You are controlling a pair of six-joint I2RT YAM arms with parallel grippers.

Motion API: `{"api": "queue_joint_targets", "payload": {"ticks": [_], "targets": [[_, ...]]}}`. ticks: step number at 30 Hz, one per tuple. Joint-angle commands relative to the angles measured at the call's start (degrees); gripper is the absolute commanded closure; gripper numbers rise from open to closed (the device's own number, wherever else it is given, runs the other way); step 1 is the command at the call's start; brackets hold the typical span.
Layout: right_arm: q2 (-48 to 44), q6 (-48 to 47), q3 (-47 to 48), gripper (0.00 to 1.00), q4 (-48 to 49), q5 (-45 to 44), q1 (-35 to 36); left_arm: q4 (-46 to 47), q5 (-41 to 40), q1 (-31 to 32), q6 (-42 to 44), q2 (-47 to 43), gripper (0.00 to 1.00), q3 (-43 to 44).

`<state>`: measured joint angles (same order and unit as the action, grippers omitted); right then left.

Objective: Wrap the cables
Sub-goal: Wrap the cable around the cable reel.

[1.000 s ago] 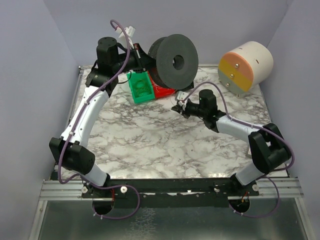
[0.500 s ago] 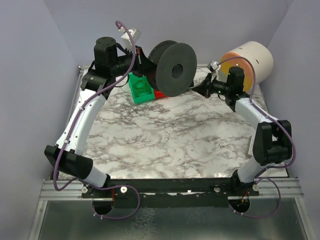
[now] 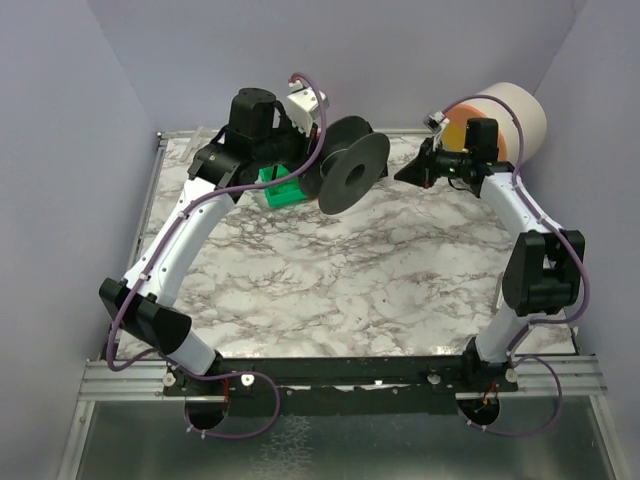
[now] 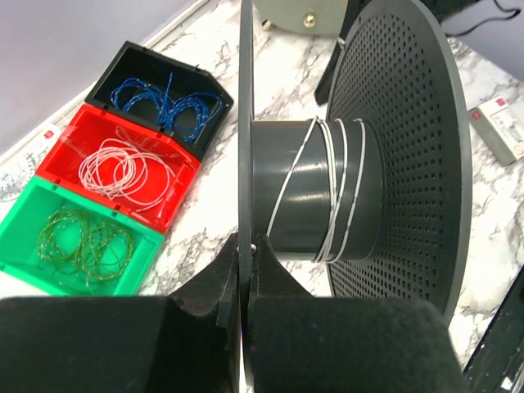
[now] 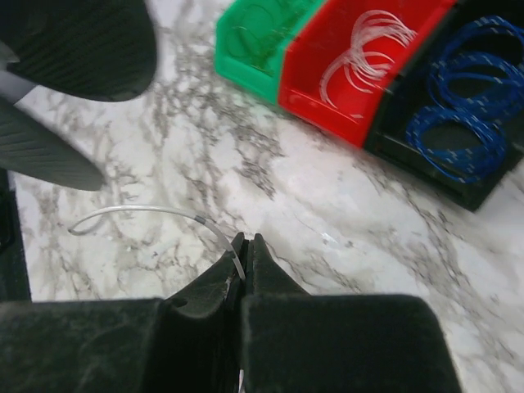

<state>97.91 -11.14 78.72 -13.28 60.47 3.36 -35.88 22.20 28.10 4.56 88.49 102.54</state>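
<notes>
A dark grey spool [image 3: 350, 172] hangs over the back of the marble table [image 3: 330, 290]. My left gripper [image 4: 244, 246] is shut on the thin edge of its near flange. A whitish cable [image 4: 336, 192] lies in a few turns round the hub. My right gripper [image 5: 247, 242] is shut on the end of a whitish cable [image 5: 147, 212], which curves left towards the spool flange [image 5: 74, 41]. In the top view the right gripper [image 3: 408, 172] sits right of the spool. Loose cable coils lie in bins: green [image 4: 82, 246], whitish [image 4: 123, 168], blue [image 4: 164, 97].
The green [image 3: 283, 185], red [image 5: 360, 61] and black [image 5: 458, 123] bins stand side by side at the back middle. A beige cylinder with an orange and pink face [image 3: 500, 120] stands at the back right. A small white box [image 4: 499, 131] lies beyond the spool. Purple walls close in on both sides.
My right arm has swung from the table's middle to the back right, beside the cylinder. My left arm has lowered the spool a little and turned it.
</notes>
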Motion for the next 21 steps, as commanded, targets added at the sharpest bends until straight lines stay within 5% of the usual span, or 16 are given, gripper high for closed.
{"api": "queue_joint_targets", "payload": {"ticks": [1,7,21], "targets": [[5.8,0.0,4.7,0.99,-9.2,-9.2,-4.6,-0.2,2.4,0.0,3.7,-0.2,1.0,3.6],[7.2,0.2,9.2,0.99,-14.8,-10.1,-6.1,-3.9,1.0,3.7,8.6,0.3,1.0,3.0],[4.2,-10.7,21.8,1.0,-38.6,5.6,-6.1,2.0,-35.5,14.0,11.6,4.0,1.0,0.4]]}}
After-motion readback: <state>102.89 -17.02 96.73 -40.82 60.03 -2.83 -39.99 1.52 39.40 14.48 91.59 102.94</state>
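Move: The left gripper already holds the cable reel by one flange's rim; the reel's middle lies about 7 cm to its right, level fore and aft, and some 4 cm lower. From the right gripper, which holds the cable's end, the reel is roughly 11 cm left, 5 cm back and 10 cm higher. Below that gripper by about 21 cm stand the black box, 13 cm ahead and 4 cm left, and the red box, 12 cm ahead and 15 cm left. Keep the cable pinched and swing the right gripper away from the reel, about 8 cm right and forward while dipping 5 cm, then lift it some 7 cm, easing back and slightly left. Meanwhile lower the still-gripped reel about 4 cm with the left gripper, drifting right and back before coming forward again, and roll its left side up some 15 degrees. ##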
